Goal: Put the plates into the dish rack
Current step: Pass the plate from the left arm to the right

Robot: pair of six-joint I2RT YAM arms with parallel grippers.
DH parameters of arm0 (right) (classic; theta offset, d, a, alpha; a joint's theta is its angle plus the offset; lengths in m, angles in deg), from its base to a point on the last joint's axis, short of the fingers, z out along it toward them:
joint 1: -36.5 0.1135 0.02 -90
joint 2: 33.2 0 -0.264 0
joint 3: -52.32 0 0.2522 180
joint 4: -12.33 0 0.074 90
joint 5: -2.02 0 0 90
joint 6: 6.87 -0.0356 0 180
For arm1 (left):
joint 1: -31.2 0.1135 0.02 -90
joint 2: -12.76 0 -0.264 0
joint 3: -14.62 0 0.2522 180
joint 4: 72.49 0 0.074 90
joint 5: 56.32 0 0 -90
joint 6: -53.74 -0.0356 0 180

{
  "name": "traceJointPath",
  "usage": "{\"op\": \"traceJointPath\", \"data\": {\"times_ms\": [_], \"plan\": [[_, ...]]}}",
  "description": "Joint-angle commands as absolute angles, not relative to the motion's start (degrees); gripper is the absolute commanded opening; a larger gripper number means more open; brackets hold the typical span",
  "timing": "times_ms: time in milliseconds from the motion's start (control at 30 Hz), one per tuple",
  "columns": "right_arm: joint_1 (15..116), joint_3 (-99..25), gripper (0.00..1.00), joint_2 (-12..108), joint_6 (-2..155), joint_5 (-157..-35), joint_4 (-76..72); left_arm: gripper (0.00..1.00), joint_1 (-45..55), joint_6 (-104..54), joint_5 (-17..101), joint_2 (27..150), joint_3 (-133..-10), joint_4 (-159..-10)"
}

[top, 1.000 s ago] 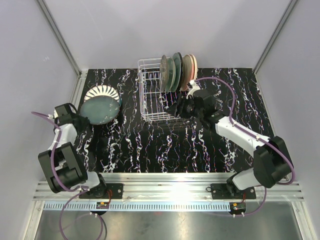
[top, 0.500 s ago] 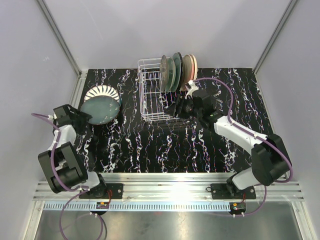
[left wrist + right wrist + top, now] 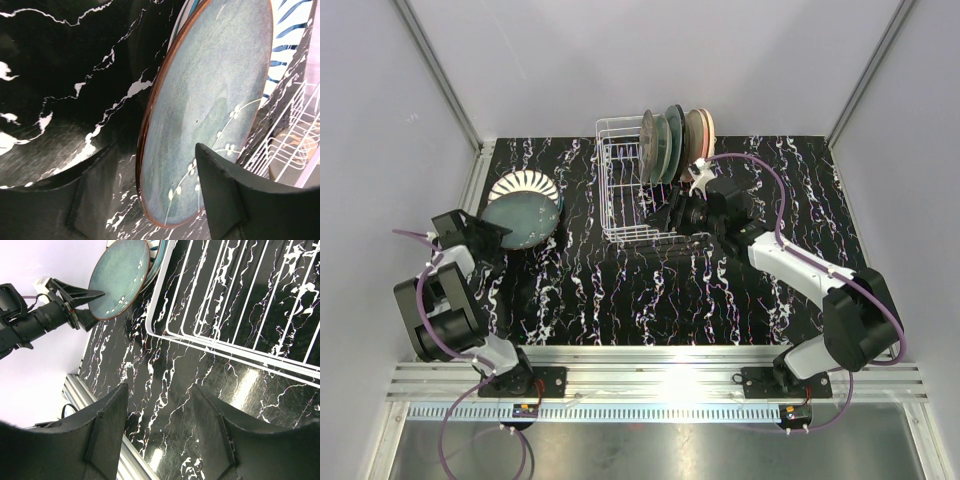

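Observation:
A blue-green plate (image 3: 520, 220) with a brown rim leans tilted on a white striped plate (image 3: 518, 184) at the table's left. My left gripper (image 3: 492, 234) is open, and the plate's lower edge (image 3: 210, 100) stands between its fingers (image 3: 225, 195) with a gap on the back side. The striped plate (image 3: 295, 30) shows behind it. The white wire dish rack (image 3: 625, 195) holds several plates (image 3: 675, 140) upright at its far right end. My right gripper (image 3: 666, 214) hovers open and empty (image 3: 160, 389) by the rack's near right side.
In the right wrist view the rack's bottom wires (image 3: 225, 350) span the upper right, with the blue-green plate (image 3: 120, 280) and left gripper (image 3: 95, 302) beyond. The aluminium rail (image 3: 650, 375) borders the near edge. Grey walls enclose the table.
My left gripper has gone from nearly shut to open around the blue-green plate's edge, and its arm shifted slightly. The right gripper hardly moved by the rack.

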State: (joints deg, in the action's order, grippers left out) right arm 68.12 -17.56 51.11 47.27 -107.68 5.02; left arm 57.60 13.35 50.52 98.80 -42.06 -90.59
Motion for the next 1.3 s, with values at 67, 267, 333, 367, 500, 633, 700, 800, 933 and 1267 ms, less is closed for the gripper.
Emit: {"op": "traceJointPath", "data": {"times_ms": [67, 267, 333, 367, 500, 633, 700, 800, 933, 1267], "plan": [[67.9, -18.7, 0.61, 51.7, 47.6, -108.9, 7.9, 0.49, 58.0, 15.9, 53.3, 100.0, -41.3, -83.5], [68.0, -18.7, 0.61, 51.7, 47.4, -108.6, 7.3, 0.27, 58.1, 16.2, 53.6, 100.3, -41.6, -83.2], [67.9, -18.8, 0.61, 51.5, 47.4, -108.6, 7.3, 0.21, 58.0, 16.5, 53.5, 99.2, -41.2, -83.2], [67.9, -18.9, 0.61, 51.5, 47.3, -108.6, 7.2, 0.16, 58.0, 16.6, 53.3, 98.5, -40.7, -83.3], [67.9, -19.7, 0.61, 51.4, 47.3, -108.7, 6.3, 0.08, 58.0, 17.4, 52.6, 94.1, -39.4, -83.0], [67.9, -20.3, 0.61, 50.8, 47.4, -108.6, 5.4, 0.0, 58.2, 18.5, 53.4, 89.9, -39.7, -81.3], [68.0, -20.6, 0.61, 50.7, 47.4, -108.6, 5.2, 0.0, 58.3, 18.6, 53.9, 88.3, -40.8, -81.8], [67.9, -21.8, 0.61, 50.6, 47.8, -108.7, 3.4, 0.0, 58.2, 18.6, 55.5, 86.8, -42.9, -82.1], [67.8, -23.1, 0.61, 50.6, 48.1, -108.5, 2.2, 0.0, 58.1, 18.9, 57.2, 84.2, -44.1, -81.0], [67.9, -28.1, 0.61, 52.5, 48.6, -110.2, -0.3, 0.0, 54.0, 19.8, 68.1, 79.7, -46.3, -72.4]]}}
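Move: The grey-green plate straddled by the open left fingers has its middle about 5 cm ahead, 5 cm to the right and 2 cm below that hand. The striped plate under it lies roughly 8 cm ahead, 5 cm right and 5 cm down; the dish rack's middle is some 38 cm right and 13 cm ahead. From the right hand, the grey-green plate lies about 32 cm left, 5 cm ahead and 15 cm lower. Left fingers pinch the plate's near-left rim and lift it about 9 cm; the open right hand rises slightly. ##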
